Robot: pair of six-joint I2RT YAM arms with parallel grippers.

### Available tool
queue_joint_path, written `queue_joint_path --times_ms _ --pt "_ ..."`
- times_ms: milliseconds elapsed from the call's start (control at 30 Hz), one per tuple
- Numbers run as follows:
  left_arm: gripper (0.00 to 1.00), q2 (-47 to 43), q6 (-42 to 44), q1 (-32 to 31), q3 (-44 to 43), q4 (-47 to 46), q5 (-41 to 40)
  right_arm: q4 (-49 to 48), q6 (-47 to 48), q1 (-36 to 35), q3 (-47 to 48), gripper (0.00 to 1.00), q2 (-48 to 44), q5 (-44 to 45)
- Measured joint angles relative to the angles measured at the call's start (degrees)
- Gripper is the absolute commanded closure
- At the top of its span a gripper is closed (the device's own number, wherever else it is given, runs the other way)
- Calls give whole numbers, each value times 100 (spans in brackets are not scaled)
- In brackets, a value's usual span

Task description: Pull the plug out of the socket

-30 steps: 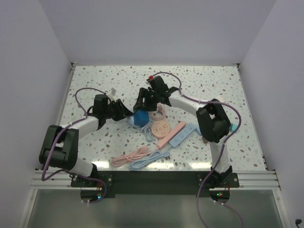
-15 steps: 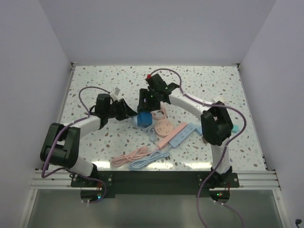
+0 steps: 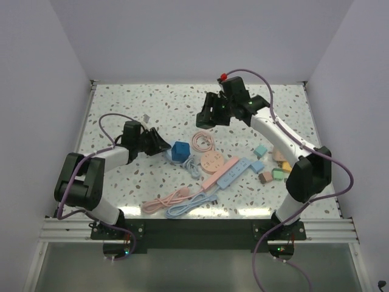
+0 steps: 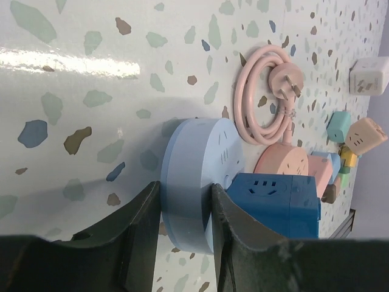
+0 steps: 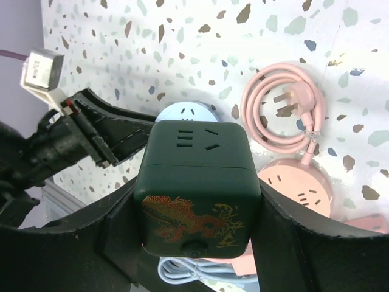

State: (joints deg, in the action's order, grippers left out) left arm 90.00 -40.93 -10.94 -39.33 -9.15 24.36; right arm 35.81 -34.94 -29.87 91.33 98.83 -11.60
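The socket (image 4: pixel 194 176) is a light blue round disc standing on edge, and my left gripper (image 4: pixel 185 201) is shut on its rim. In the top view this left gripper (image 3: pixel 161 146) lies low at centre left. A blue cube adapter (image 3: pixel 179 151) rests against the socket's face (image 4: pixel 276 204). My right gripper (image 3: pixel 209 115) hangs above the table behind them, shut on the plug (image 5: pixel 197 176). The plug is a dark green cube printed with a red-gold dragon. It is clear of the socket (image 5: pixel 185 112), which shows below and behind it.
A pink round socket (image 3: pixel 208 162) and its coiled pink cord (image 3: pixel 202 141) lie right of the blue cube. Pink and blue power strips (image 3: pixel 230 170) and coiled cables (image 3: pixel 182 201) lie nearer the front. Several small coloured adapters (image 3: pixel 270 165) sit at the right.
The right gripper has risen and swung back and to the right, away from the socket, with the green plug in it. The left gripper has stayed on the socket.
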Motion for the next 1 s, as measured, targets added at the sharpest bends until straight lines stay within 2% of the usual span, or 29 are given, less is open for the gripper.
queue_joint_path --times_ms 200,500,667,700,800,833,900,933,1000 --pt "100 -24 -33 -7 0 9 -46 498 50 120 -17 100 -247 428" --pt "100 -240 -39 -7 -129 328 -240 1646 208 1519 -422 100 199 2444" --pt "100 -271 -11 -7 -385 575 -280 1790 197 1668 -713 100 546 3023" --pt "100 -271 0 -7 -433 599 -280 1790 192 1679 -715 93 608 3071" --pt "100 -282 2 -7 -494 632 -286 1749 155 1753 -713 87 782 3187" --pt "100 -293 2 -7 -494 654 -289 1733 151 1799 -713 72 848 3209" --pt "100 -313 2 -7 -494 686 -295 1705 136 1897 -713 58 951 3237" --pt "100 -326 2 -7 -494 702 -297 1687 133 1943 -713 39 986 3254" --pt "100 -356 2 -7 -492 721 -297 1646 129 2013 -713 27 1023 3254"
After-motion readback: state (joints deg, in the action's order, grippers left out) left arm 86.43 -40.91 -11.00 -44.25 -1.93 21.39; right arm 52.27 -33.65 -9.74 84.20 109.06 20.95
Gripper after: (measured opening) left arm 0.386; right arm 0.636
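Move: The right hand holds the green plug high; the teal plug it is taken to lies about 26 cm to its right, 4 cm back and 19 cm below. At that same low level, counted from this hand, the peach plug is some 34 cm right and 4 back, the small blue plug 24 right and 10 back. From the left hand, which grips the round blue socket, the teal plug is about 45 cm right, 2 back, 3 below. Right hand swings held green plug 26 cm right and 15 down towards teal plug; left lifts 3 cm. ##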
